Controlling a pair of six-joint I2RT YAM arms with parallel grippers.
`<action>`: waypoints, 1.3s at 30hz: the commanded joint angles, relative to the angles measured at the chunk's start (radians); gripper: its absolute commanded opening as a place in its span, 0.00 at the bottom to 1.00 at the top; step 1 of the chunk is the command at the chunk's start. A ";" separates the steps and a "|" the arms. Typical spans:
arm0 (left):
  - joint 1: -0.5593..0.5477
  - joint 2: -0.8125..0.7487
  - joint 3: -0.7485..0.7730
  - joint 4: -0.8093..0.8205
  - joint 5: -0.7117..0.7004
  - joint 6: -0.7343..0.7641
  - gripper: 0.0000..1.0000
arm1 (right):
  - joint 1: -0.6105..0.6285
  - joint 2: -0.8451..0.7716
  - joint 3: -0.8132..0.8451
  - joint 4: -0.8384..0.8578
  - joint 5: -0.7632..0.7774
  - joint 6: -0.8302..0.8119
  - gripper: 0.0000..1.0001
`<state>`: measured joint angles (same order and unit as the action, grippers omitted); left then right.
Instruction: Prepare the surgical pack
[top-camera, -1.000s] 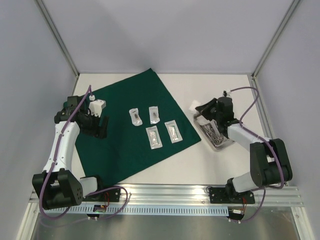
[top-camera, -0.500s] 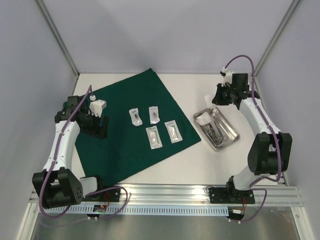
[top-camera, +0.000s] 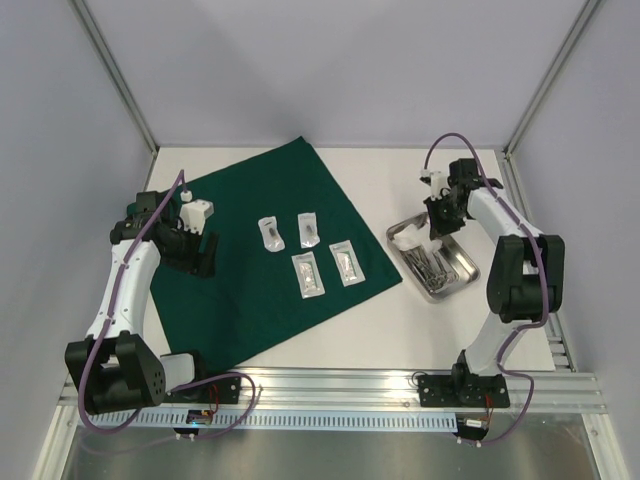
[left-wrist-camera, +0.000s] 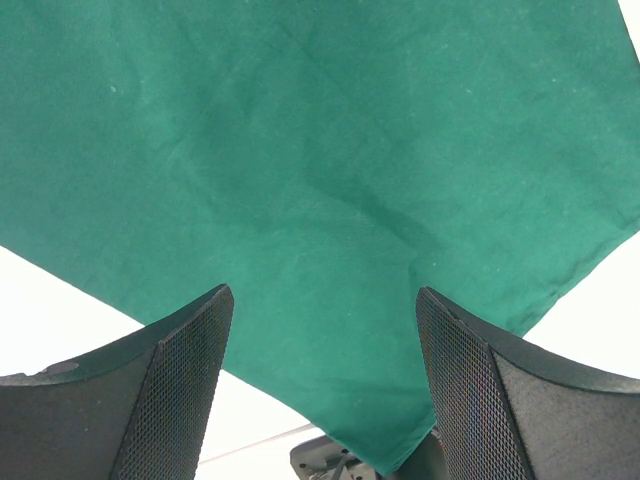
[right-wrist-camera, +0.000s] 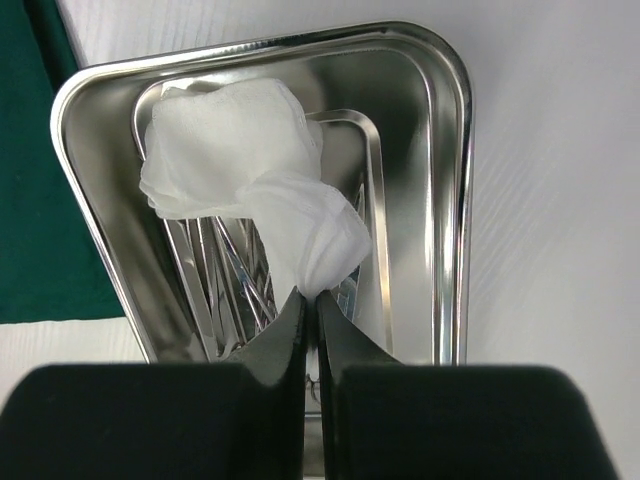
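Note:
The dark green cloth (top-camera: 270, 250) lies flat on the table with several clear pouches (top-camera: 307, 274) on it. My left gripper (top-camera: 195, 255) hovers open over the cloth's left part. In the left wrist view its fingers (left-wrist-camera: 180, 380) frame the cloth (left-wrist-camera: 300, 150) near an edge, with nothing between them (left-wrist-camera: 322, 310). The steel tray (top-camera: 462, 270) sits to the right of the cloth and holds metal instruments (right-wrist-camera: 225, 280). My right gripper (right-wrist-camera: 310, 297) is shut on a corner of the white gauze (right-wrist-camera: 240, 170), which drapes over the instruments in the tray (right-wrist-camera: 440, 150).
Metal frame posts (top-camera: 120, 90) rise at the back corners, and a rail (top-camera: 400, 385) runs along the near edge by the arm bases. Bare white table (top-camera: 400, 170) lies behind the tray and between the cloth and the rail.
My right arm moved a little to the right and down and stands at the tray's far edge. The gauze still lies in the tray's far-left corner. The left arm stayed still.

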<state>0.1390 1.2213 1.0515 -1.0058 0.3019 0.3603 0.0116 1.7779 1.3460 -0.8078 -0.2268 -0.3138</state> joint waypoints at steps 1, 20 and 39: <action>0.001 0.004 0.021 -0.002 0.016 -0.006 0.82 | -0.001 0.038 0.051 0.009 0.032 -0.051 0.00; 0.001 0.023 0.031 -0.008 0.009 -0.014 0.82 | -0.068 0.101 0.105 0.081 -0.091 -0.015 0.00; 0.001 0.026 0.027 -0.007 0.009 -0.014 0.82 | -0.055 0.169 0.119 0.136 -0.010 0.018 0.33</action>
<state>0.1390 1.2457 1.0519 -1.0122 0.3016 0.3538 -0.0532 1.9583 1.4357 -0.7086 -0.2966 -0.2966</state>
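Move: The right hand already holds the second gauze by its pinched top. Its place, the free spot in the far right corner of the steel tray, lies about 5 cm ahead, 1 cm to the right and 5 cm below. The first gauze lies about 4 cm ahead, 5 cm left and 5 cm down; the instruments are roughly 3 cm back, with no sideways offset, and 6 cm below. From the left hand that spot is some 14 cm ahead, 53 cm right and 11 cm down. Still gripping the gauze, the right hand carries it over the tray towards the free far corner beside the first gauze, forward about 4 cm and down about 3 cm. It dips while swinging 2 cm right, levels off as it goes on forward and eases back left, then sinks again. At the bottom the fingers open part-way and release the gauze. ##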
